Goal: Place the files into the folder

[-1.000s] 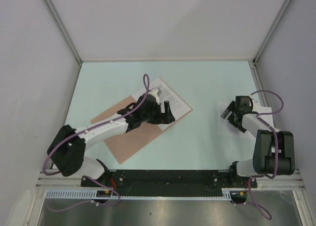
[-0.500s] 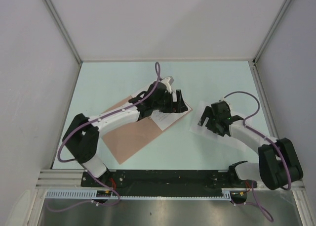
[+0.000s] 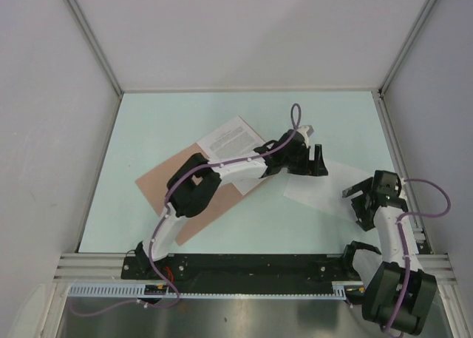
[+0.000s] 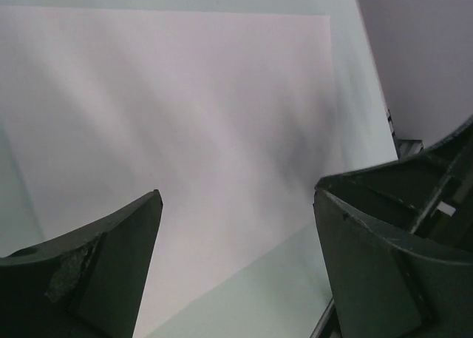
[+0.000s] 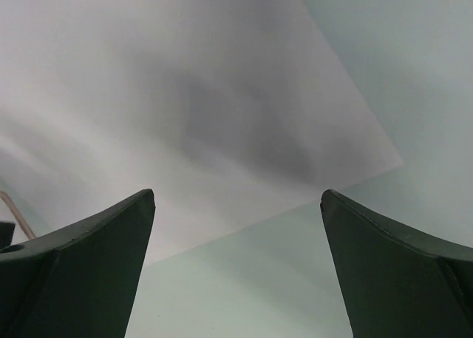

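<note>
The salmon folder (image 3: 159, 184) lies at the left of the table, with the printed file (image 3: 230, 137) resting on its far right corner. The plain white file (image 3: 325, 190) lies right of centre on the pale table. My left arm stretches across the folder, and the left gripper (image 3: 320, 160) hangs open over the plain file's far edge. The left wrist view shows that sheet (image 4: 185, 109) beyond the left gripper (image 4: 236, 190), which holds nothing. My right gripper (image 3: 358, 205) stands open at the file's near right edge. The right wrist view has the sheet (image 5: 185, 94) ahead of the empty right gripper (image 5: 236, 194).
Grey walls (image 3: 59, 94) close the table in on the left, back and right. A metal rail (image 3: 244, 264) with the arm bases runs along the near edge. The right arm's base (image 3: 395, 293) sits at the near right corner.
The plain file has slid left toward the centre. My left arm swung right, off the printed file to the plain one. My right gripper pulled back to the sheet's near right edge.
</note>
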### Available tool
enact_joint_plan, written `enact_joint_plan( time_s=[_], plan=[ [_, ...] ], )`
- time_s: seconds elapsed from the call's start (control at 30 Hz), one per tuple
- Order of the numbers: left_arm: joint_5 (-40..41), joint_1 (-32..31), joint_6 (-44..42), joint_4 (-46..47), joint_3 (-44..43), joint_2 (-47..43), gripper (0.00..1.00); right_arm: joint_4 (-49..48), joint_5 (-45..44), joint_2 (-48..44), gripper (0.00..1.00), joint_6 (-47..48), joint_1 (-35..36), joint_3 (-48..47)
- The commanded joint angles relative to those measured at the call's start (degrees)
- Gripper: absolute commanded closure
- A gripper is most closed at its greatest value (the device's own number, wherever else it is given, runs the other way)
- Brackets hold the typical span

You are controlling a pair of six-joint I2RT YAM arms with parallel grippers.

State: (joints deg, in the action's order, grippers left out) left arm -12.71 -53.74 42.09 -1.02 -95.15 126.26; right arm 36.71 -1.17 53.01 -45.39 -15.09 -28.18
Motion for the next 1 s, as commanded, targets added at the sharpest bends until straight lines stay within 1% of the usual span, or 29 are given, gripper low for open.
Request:
enact_joint_plan(
  time_s=[0.0, 0.17, 0.33, 0.43, 0.67, 0.77, 0.87, 0.97],
  plan=[
    [0.1, -1.5, 4.1, -0.9, -7.5, 5.7, 0.11, 4.6, 4.3, -4.1, 0.0, -1.9, -4.9, 2.3],
    [2.8, -1.8, 7.7, -4.0, -8.2, 8.5, 0.11, 5.5, 4.9, -5.2, 0.0, -3.3, -5.7, 4.2],
    [3.5, -1.8, 10.0, -8.6, -8.3, 10.7, 0.11, 2.1, 6.5, -2.9, 0.0, -4.6, -5.7, 6.6],
    [3.7, -2.1, 10.6, -10.4, -7.2, 10.3, 0.11, -1.7, 7.4, -0.6, 0.0, -4.4, -5.6, 7.7],
    [2.5, -3.0, 11.4, -11.1, -2.5, 7.6, 0.12, -14.9, 12.2, 6.7, 0.0, -3.7, -4.3, 9.8],
    [1.4, -3.3, 12.4, -9.5, 0.3, 6.5, 0.12, -19.6, 14.7, 10.2, 0.0, -2.1, -4.3, 9.6],
    [0.6, -3.4, 12.8, -8.9, 1.4, 6.2, 0.11, -20.0, 16.5, 11.7, 0.0, -0.6, -4.5, 8.8],
    [-0.1, -3.4, 13.1, -9.0, 1.5, 6.1, 0.12, -20.2, 18.9, 10.6, 0.0, 0.2, -5.0, 8.8]
  ],
)
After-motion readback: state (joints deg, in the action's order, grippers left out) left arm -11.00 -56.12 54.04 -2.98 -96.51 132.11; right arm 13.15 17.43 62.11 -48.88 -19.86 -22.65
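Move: The blank white file lies flat, its middle roughly 4 cm back and 7 cm to the right of the left hand, some 8 cm below. From the right hand, that middle is about 6 cm ahead, 7 cm left and 3 cm down. The printed file's middle is about 26 cm left of the left hand and 9 cm ahead; the folder's is some 37 cm left and 2 cm back, both about 8 cm below. Lower the left gripper about 5 cm, fingers wide open, to press down on the left part of the blank file, then hold there, tipping the wrist slightly and easing back 2 cm late on. Meanwhile draw the right gripper back and slightly down, then push the near right part of the file forward some 8 cm and a little left, swinging its open fingers forward and left. ##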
